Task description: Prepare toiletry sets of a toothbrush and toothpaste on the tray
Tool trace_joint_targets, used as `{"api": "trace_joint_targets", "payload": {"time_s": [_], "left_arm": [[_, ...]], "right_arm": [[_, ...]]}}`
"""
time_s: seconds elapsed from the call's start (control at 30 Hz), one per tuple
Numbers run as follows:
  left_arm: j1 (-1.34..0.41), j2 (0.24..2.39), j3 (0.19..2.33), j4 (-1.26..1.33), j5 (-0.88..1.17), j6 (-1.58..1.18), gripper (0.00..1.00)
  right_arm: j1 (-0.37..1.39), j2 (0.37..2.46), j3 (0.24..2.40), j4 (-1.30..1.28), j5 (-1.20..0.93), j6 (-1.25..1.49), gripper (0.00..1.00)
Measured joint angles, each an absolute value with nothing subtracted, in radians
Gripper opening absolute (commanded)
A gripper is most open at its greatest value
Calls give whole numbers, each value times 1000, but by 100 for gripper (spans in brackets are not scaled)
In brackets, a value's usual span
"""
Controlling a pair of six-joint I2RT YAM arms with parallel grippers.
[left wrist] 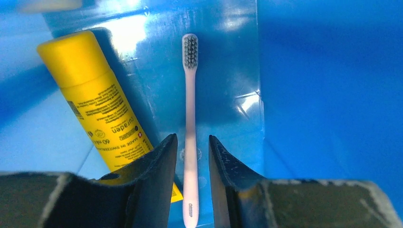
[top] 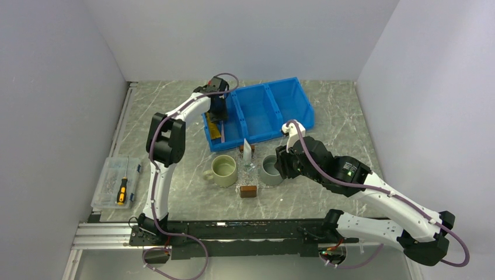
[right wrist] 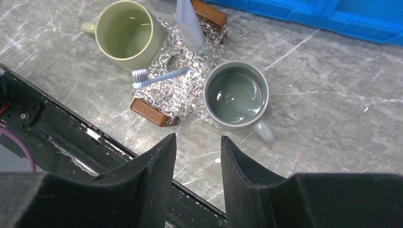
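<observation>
Down in the left compartment of the blue bin point(left wrist: 328, 71), a pale pink toothbrush point(left wrist: 190, 104) lies flat, bristles at the far end. My left gripper point(left wrist: 192, 137) is open and straddles its handle, with a gap on both sides. A yellow toothpaste tube point(left wrist: 97, 102) lies just left of it, partly under my left finger. The tray point(right wrist: 176, 95) looks crinkled and shiny, with a brown handle point(right wrist: 152, 112) at each end; a blue toothbrush point(right wrist: 159, 78) stands upright on it and a white toothpaste tube point(right wrist: 190, 23) stands at its far end. My right gripper point(right wrist: 198, 137) hangs open and empty above the table, near the grey mug.
A green mug point(right wrist: 124, 33) stands left of the tray and a grey mug point(right wrist: 236, 95) right of it. The blue three-compartment bin point(top: 262, 111) sits behind them. A clear box with a screwdriver point(top: 117, 184) lies at the table's left edge.
</observation>
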State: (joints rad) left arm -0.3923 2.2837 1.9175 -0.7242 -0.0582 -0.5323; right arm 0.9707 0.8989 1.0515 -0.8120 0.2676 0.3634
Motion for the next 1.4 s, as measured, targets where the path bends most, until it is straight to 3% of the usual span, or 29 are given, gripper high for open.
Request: {"api": "trace_joint_targets", "payload": {"time_s": [0.4,0.73,1.13,1.4], "left_arm": [[-401,2321,1947,-753,-77,-501,29],[-416,2321,1947,-762,-101,-478,0],[-421,2254,1878,-722,-88,-452,0],[-424,2094,1873,-697,-68,-426,0]], "right_arm": [[971,899,1050,-805,267,363,42],[971,899,1045,-799,259,363,42],[971,899,1045,-800,256,363,42],[971,907,1055,-801,255,363,42]]}}
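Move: The pink toothbrush lies just under my left hand, about 1 cm below and lined up between the open fingers, its bristle head pointing forward. The yellow toothpaste tube is roughly 5 cm to the left and 1 cm farther out, and the blue box's divider stands some 6 cm to the right, level with me fore and aft. From my right hand, the toothbrush is about 28 cm ahead, 19 cm left and 20 cm below. I sink my left hand about 1 cm more and shut the half-open fingers across the toothbrush near its middle, pinching it. Then, easing back slightly at first, I raise it briskly some 9 cm straight up off the box floor, tilting the fingertips about 10 degrees forward as it climbs. ##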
